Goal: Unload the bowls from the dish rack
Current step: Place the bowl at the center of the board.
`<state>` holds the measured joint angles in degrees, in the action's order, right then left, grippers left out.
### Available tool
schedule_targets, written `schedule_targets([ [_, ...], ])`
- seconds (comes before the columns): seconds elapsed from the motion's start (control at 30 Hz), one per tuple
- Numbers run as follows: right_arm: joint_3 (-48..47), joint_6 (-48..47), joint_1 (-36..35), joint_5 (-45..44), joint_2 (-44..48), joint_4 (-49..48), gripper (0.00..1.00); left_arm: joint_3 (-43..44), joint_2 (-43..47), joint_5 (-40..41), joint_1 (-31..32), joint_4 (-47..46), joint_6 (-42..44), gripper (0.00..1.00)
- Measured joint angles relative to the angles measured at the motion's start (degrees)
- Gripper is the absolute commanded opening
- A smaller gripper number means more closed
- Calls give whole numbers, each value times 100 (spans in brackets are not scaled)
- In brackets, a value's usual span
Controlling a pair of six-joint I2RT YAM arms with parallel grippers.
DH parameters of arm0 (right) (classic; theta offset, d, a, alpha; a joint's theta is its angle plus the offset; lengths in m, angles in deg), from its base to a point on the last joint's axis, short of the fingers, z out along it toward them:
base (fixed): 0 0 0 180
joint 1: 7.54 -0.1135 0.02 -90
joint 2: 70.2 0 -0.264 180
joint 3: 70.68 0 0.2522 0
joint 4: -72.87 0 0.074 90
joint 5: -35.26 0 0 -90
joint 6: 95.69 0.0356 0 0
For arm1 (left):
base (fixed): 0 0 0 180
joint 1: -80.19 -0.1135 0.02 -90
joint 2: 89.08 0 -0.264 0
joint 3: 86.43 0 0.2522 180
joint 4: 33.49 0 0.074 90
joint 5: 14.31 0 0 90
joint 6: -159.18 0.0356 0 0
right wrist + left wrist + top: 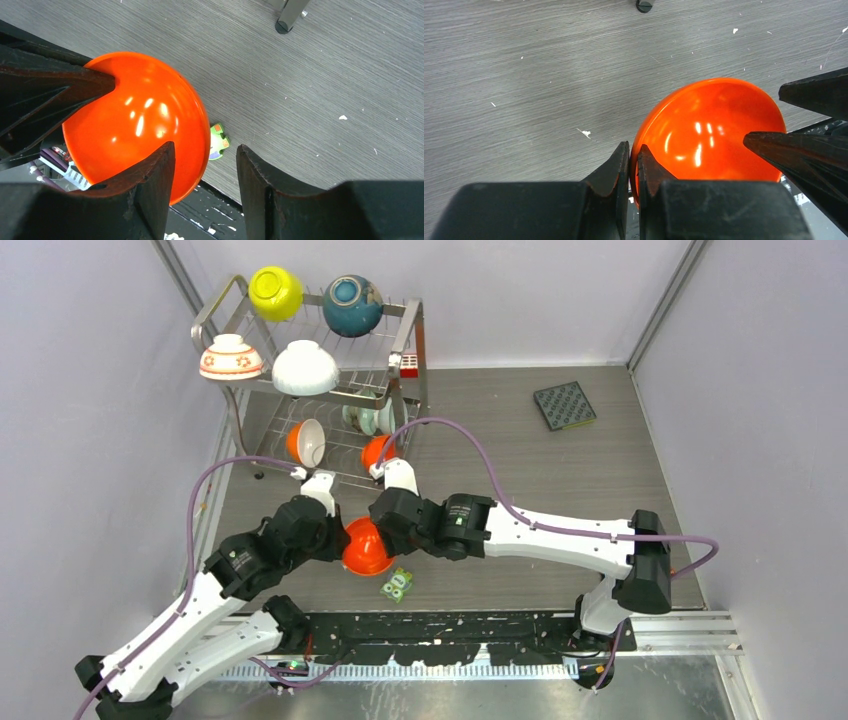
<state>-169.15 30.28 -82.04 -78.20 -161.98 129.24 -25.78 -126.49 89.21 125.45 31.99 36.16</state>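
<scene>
An orange bowl hangs well above the table in front of the dish rack. My left gripper is shut on its rim. My right gripper is open and straddles the opposite rim, one finger inside the bowl, the other outside with a gap. On the rack's top tier sit a yellow-green bowl, a teal bowl, a flowered white bowl and a plain white bowl. Lower down are two orange bowls and a pale green one.
A small green toy piece lies on the table right beside the held bowl, also seen as the green piece. A dark square mat lies at the back right. The black base plate runs along the near edge. A rack foot stands close.
</scene>
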Motion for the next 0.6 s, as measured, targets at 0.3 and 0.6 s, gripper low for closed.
schedule_targets([
  [0.3, 35, 190, 2, -44, -251, -153, 41, 0, 68, 92, 13, 17, -181, 0],
  [0.6, 184, 647, 9, -131, -321, -387, 23, 0, 96, 271, 15, 162, -426, 1],
])
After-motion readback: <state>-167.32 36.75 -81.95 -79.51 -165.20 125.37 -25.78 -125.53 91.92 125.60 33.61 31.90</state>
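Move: The orange bowl is already pinched by its left rim in the left fingers; its middle lies about 5 cm to the right of the left hand, 1 cm back and 2 cm lower. From the open right hand, hovering over the opposite rim, the bowl's middle is some 5 cm left, 2 cm back and 4 cm down. The green toy is almost straight below the right hand, roughly 15 cm down; the orange bowl still in the rack is about 21 cm ahead of it, 3 cm left and 9 cm lower. The right hand sinks about 2.5 cm and eases some 1.5 cm to the left onto the bowl's free right rim, turning slightly clockwise while its fingers close from about half open to a third, one finger going down inside the bowl and the other outside the wall. The left hand keeps its pinch on the left rim and holds the bowl up nearly in place, drifting just under 1 cm to its left with about 5 degrees of counter-clockwise turn. ##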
